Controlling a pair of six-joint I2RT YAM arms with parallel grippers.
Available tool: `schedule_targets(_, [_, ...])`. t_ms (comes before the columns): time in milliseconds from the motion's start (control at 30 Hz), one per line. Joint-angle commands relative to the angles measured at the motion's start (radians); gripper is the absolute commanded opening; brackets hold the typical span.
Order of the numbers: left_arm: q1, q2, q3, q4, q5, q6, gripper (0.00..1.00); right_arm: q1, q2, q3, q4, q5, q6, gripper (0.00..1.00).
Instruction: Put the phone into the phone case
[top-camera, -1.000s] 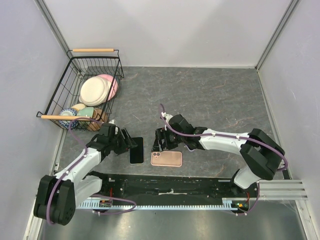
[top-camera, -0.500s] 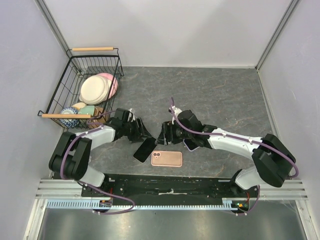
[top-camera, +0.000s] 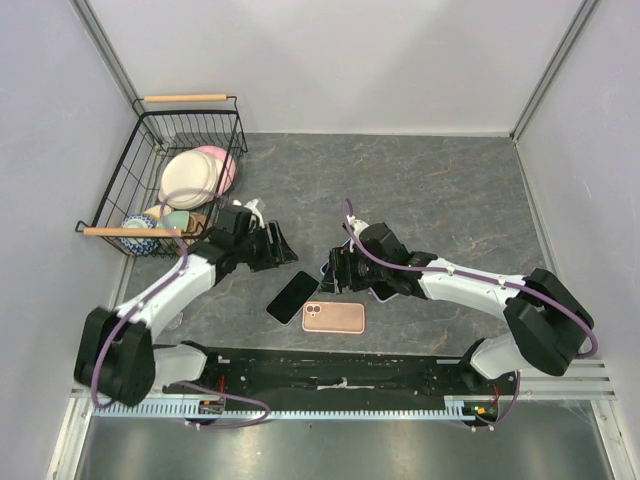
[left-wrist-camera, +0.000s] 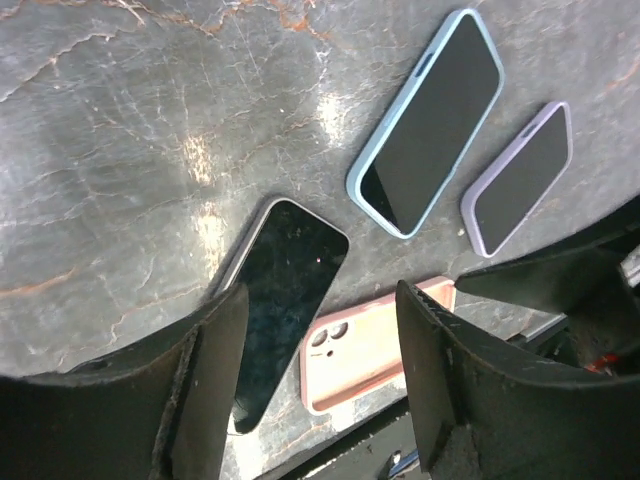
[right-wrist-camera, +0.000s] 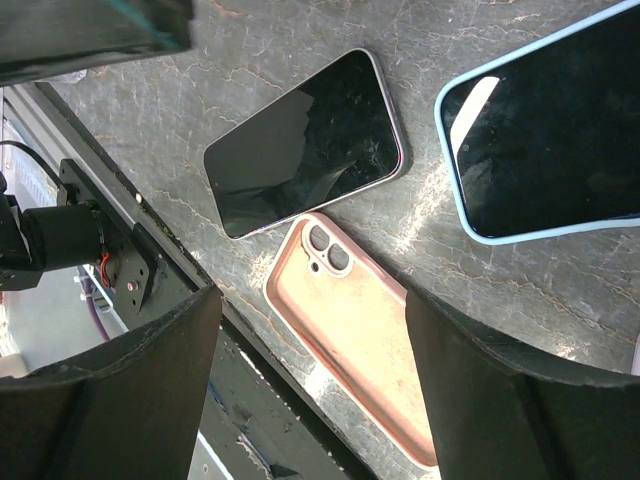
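Note:
The phone (top-camera: 293, 296) is a bare black slab lying slanted on the grey table, screen up (left-wrist-camera: 285, 300) (right-wrist-camera: 305, 140). Just to its right, close to the near edge, lies the empty pink phone case (top-camera: 333, 318), inside up (left-wrist-camera: 370, 355) (right-wrist-camera: 370, 350). My left gripper (top-camera: 283, 250) (left-wrist-camera: 320, 400) hovers open above and beyond the phone, touching nothing. My right gripper (top-camera: 333, 272) (right-wrist-camera: 320, 390) is open too, held above the table beyond the case, with nothing between its fingers.
A phone in a blue case (left-wrist-camera: 430, 120) (right-wrist-camera: 550, 150) and one in a purple case (left-wrist-camera: 520, 175) lie under the right arm. A black wire basket (top-camera: 118, 195) of plates and bowls stands at the far left. The black base rail (top-camera: 340, 365) borders the near edge.
The phone has been turned from upright to slanted. My left gripper has drawn back from it, up and away. The right gripper has shifted slightly right.

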Motion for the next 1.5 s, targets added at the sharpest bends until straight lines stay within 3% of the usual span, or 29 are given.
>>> schedule_targets(0, [0.005,-0.211,-0.088,-0.079,-0.07,0.022,0.68,-0.004,-0.024,-0.007,0.027,-0.003,-0.019,0.82])
schedule_targets(233, [0.001,-0.574,-0.255,-0.229,-0.134,-0.137,0.65,-0.004,-0.003,-0.01,0.044,-0.014,-0.027,0.83])
schedule_targets(400, [-0.024,-0.721,-0.326,-0.264,-0.176,-0.277,0.65,-0.013,-0.01,-0.018,0.044,-0.009,-0.032,0.83])
schedule_targets(767, [-0.059,-0.663,-0.349,-0.274,-0.211,-0.317,0.64,-0.013,0.013,-0.017,0.061,-0.048,-0.018,0.84])
schedule_targets(1200, [-0.061,-0.693,-0.466,-0.196,-0.159,-0.359,0.65,-0.006,0.236,0.092,0.132,-0.101,-0.013,0.84])
schedule_targets(1467, [-0.061,-0.663,-0.532,-0.081,-0.122,-0.385,0.64,-0.006,0.359,0.158,0.126,-0.046,-0.044,0.84])
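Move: Just back of the left hand lies the black phone, about 7 cm nearer the base, 1 cm to its right and 8 cm below; the pink case is some 12 cm back and 11 cm right of that hand. From the right hand the phone is about 8 cm left, 2 cm back and 7 cm down. The pink case lies some 7 cm back and 2 cm right of the right hand, the blue case 7 cm ahead and 3 cm right. Drawing back about 12 cm and some 5 cm left, the left hand lifts slightly, swings about 15 degrees counter-clockwise, then sinks to the table beside the phone's near-left end. The right hand mostly waits, then lowers about 5 cm while easing left and a little forward to the phone's far-right side. Both grippers stay open; contact isn't clear. ##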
